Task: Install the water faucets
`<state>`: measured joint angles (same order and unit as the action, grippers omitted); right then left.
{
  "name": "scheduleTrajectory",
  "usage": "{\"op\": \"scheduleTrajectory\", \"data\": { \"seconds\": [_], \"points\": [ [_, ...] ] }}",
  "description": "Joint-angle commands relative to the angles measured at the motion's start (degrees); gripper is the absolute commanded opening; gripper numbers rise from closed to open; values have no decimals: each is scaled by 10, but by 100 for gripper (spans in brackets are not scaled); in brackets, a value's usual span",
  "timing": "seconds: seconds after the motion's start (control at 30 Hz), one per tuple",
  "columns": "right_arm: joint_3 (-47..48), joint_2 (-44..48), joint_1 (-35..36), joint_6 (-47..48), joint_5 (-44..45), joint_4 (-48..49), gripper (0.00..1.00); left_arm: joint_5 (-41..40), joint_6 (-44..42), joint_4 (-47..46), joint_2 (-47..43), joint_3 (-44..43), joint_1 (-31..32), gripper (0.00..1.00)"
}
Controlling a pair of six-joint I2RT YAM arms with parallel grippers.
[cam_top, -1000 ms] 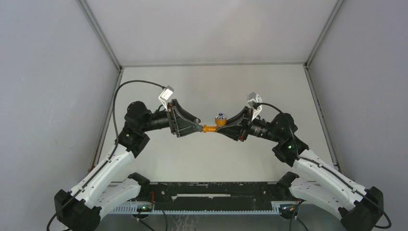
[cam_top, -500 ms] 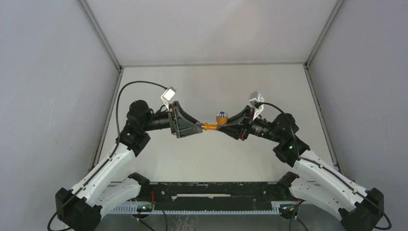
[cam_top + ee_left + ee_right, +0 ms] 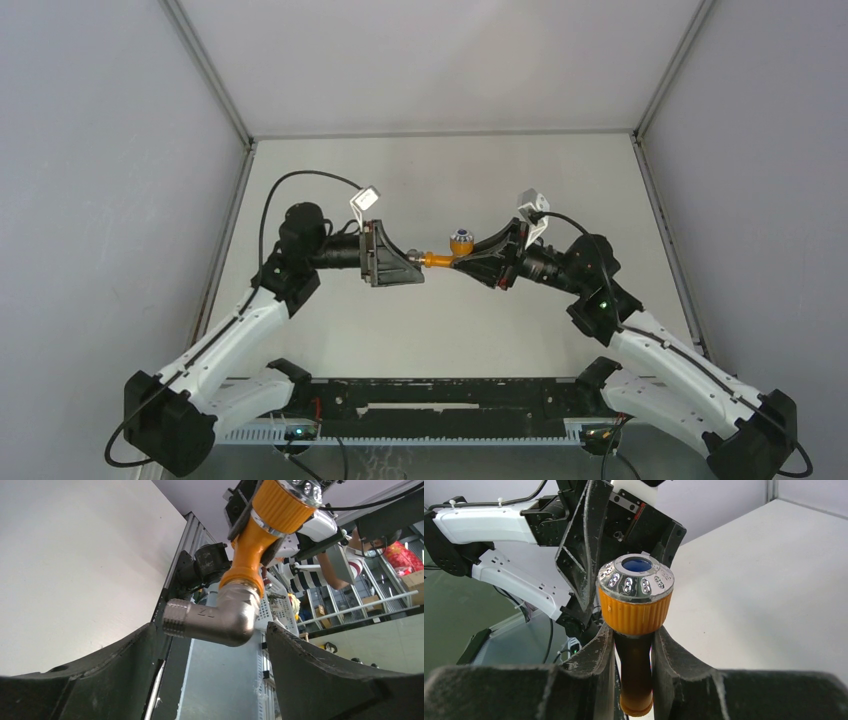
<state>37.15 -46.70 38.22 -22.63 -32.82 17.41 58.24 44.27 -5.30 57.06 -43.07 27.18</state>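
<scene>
My right gripper (image 3: pixel 464 262) is shut on the dark stem of the orange water faucet (image 3: pixel 636 606), just under its ribbed collar and silvery round cap with a blue centre (image 3: pixel 636 577). In the top view the faucet (image 3: pixel 441 261) hangs in mid-air between the two arms. A grey metal elbow fitting (image 3: pixel 220 622) sits on the faucet's orange spout (image 3: pixel 249 555). My left gripper (image 3: pixel 210 630) is open around that fitting. Its fingers (image 3: pixel 125 670) stand clear on either side, and the threaded end points at the left one. Seen from above, the left gripper (image 3: pixel 416 268) faces the right one.
The light table (image 3: pixel 440 180) lies under both arms, with grey walls on three sides. A black rail (image 3: pixel 440 400) runs along the near edge between the arm bases. In the right wrist view the left arm (image 3: pixel 499 525) fills the background.
The left gripper's jaws have widened off the fitting, and its wrist has rolled and edged down. The right gripper and faucet have hardly moved.
</scene>
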Motion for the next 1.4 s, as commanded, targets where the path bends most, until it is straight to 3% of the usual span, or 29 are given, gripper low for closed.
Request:
{"op": "scheduleTrajectory", "data": {
  "seconds": [0.0, 0.5, 0.83, 0.93, 1.07, 1.17, 1.37],
  "points": [
    [11, -6, -3, 19, 1, 37, 0, 32, 27, -8, 0, -40, -4, 84],
    [11, -16, 2, 35, -29, 9, 0, 48, 97, -60, 18, -54, -14, 79],
    [11, -19, 1, 46, -19, -15, 0, 56, 130, -102, 20, -48, -19, 59],
    [11, -19, 0, 42, -21, -5, 0, 59, 127, -100, 19, -44, -19, 61],
    [10, -19, -3, 32, -15, 2, 0, 57, 114, -93, 14, -40, -19, 71],
    [10, -20, -7, 26, -12, 3, 0, 55, 106, -92, 7, -37, -19, 71],
    [4, -21, -12, 12, -11, 19, 0, 60, 102, -92, 7, -33, -19, 56]
  ]
}}
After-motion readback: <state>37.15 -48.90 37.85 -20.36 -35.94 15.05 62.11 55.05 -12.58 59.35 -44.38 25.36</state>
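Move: The metal elbow on the end of the orange faucet sits just off my open left fingertips, about 2 cm ahead, 1 cm to the right and 1 cm above; its threaded outlet points forward and down. The faucet's body lies about 3 cm ahead of that hand, 7 cm to its right and 2 cm higher. From my right hand, which grips the faucet, the elbow is some 8 cm to the left and about level with it front to back and in height. I bring my left hand up about 2 cm, rolling it only slightly, so that the lower finger comes up against the elbow's outlet and swings it upward. The fingers narrow partway, slacken briefly and narrow again. Meanwhile my right hand keeps its grip and lowers the faucet about 2 cm, tilting a little. ##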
